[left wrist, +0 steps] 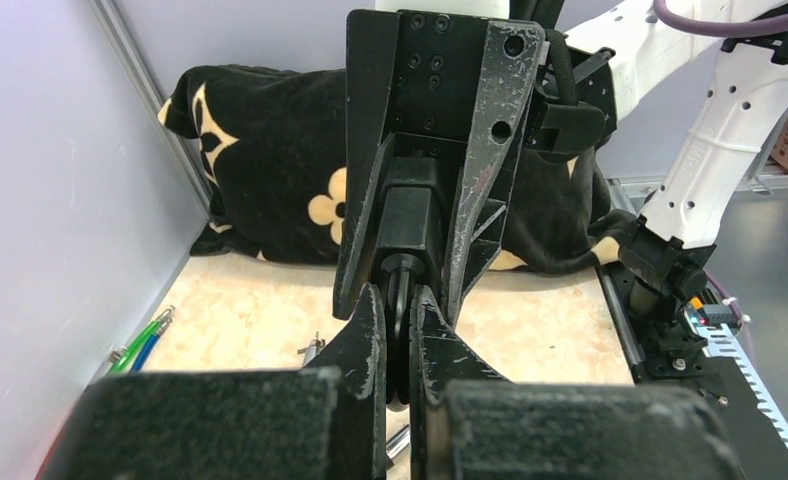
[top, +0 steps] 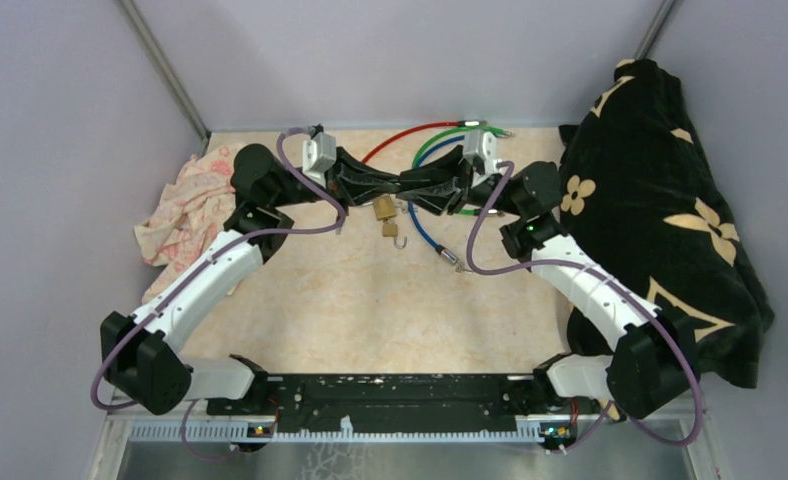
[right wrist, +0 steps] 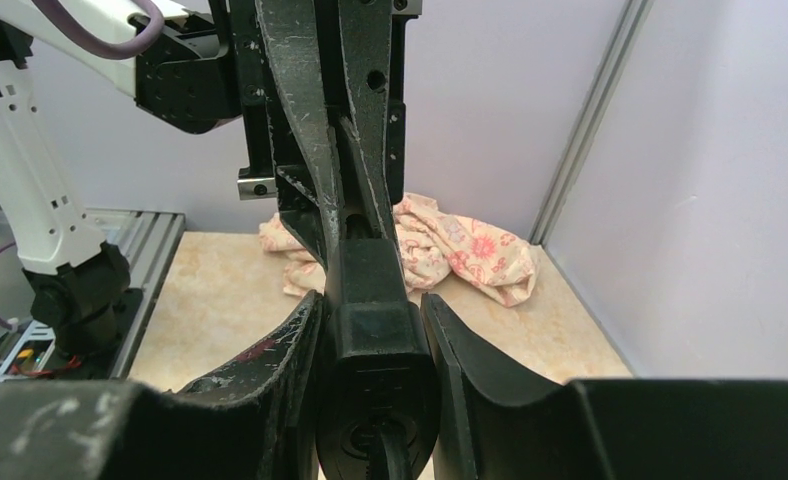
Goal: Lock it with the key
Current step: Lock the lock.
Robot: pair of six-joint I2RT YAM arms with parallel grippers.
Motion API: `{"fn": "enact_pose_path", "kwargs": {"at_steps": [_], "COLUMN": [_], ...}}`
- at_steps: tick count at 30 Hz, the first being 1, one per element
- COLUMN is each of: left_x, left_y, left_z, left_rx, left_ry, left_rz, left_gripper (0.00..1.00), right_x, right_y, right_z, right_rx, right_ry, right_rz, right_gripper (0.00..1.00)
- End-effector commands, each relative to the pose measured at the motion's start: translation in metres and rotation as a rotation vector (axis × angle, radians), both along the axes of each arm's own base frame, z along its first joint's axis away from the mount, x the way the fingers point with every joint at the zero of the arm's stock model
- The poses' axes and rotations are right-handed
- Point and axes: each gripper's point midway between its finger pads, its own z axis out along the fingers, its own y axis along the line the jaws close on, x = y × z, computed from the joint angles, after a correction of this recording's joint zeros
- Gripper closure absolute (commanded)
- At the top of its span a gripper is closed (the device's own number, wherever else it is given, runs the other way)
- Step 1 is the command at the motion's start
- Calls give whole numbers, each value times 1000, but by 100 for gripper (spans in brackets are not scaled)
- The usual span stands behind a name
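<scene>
A black lock point(right wrist: 375, 340) sits clamped between my right gripper's point(right wrist: 373, 302) two fingers. In the top view that gripper point(top: 422, 192) reaches left at the table's back centre. My left gripper point(top: 406, 184) comes from the opposite side and meets it tip to tip. In the left wrist view my left gripper point(left wrist: 398, 305) is shut on the thin black head of the key point(left wrist: 400, 335). The key's round shaft runs straight into the end of the lock point(left wrist: 410, 215). The keyhole itself is hidden.
A brass padlock point(top: 383, 208) lies just in front of the grippers. Red point(top: 395, 141), green point(top: 428, 140) and blue point(top: 422, 232) cables curl behind and beside them. A black flowered blanket point(top: 660, 200) fills the right side. A floral cloth point(top: 190, 205) lies at the left wall.
</scene>
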Motion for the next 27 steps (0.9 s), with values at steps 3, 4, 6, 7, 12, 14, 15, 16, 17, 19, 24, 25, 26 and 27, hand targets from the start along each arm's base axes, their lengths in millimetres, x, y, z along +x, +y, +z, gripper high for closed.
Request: {"fn": "enact_pose_path", "kwargs": {"at_steps": [3, 4, 6, 7, 12, 14, 15, 16, 17, 19, 24, 25, 26, 27], "left_x": [-109, -107, -102, -100, -90, -86, -85, -83, -82, -77, -63, -61, -59, -59], "left_y": [-55, -52, -45, -41, -20, -12, -9, -5, -2, 4, 22, 26, 29, 32], "left_z": [-47, -48, -50, -50, -48, -52, -53, -53, -53, -53, -61, -62, -64, -65], "left_rx": [110, 108, 105, 103, 68, 66, 62, 56, 48, 31, 16, 11, 8, 3], "left_ry": [127, 126, 132, 137, 135, 142, 145, 146, 147, 149, 198, 201, 203, 206], "left_rz": [-379, -368, -348, -343, -286, -257, -244, -230, -217, -181, -88, -70, -57, -47], "left_gripper": [100, 100, 100, 100, 100, 100, 100, 100, 100, 100, 100, 100, 100, 100], "right_x": [-21, -22, -24, -26, -34, -39, -42, -44, -45, -46, -48, -50, -52, -54], "right_y": [41, 39, 35, 33, 25, 24, 24, 24, 25, 26, 27, 27, 27, 26], "right_z": [-56, -56, -57, -57, -57, -54, -53, -54, -54, -56, -60, -60, -61, -62], "right_rx": [-133, -140, -156, -165, -213, -220, -222, -229, -235, -245, -251, -254, -259, -266], "right_ry": [139, 143, 145, 144, 146, 148, 151, 162, 171, 194, 266, 279, 294, 307], "right_rz": [98, 96, 93, 91, 95, 116, 129, 144, 156, 169, 189, 197, 209, 219], "right_gripper": [100, 100, 100, 100, 100, 100, 100, 100, 100, 100, 62, 43, 16, 3]}}
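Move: The black lock sits between the right fingertips, at that hand's point, and its middle is about 5 cm right of the left hand, whose shut fingers pinch its thin stem. On the table, roughly 38 cm below the right hand, the large brass padlock lies some 22 cm ahead and 4 cm left, the small brass padlock about 16 cm ahead and 3 cm left, and the blue cable's end about 9 cm ahead and 11 cm right. Both hands lower the black lock about 8 cm and 4 cm back, then the right fingers open off it. ##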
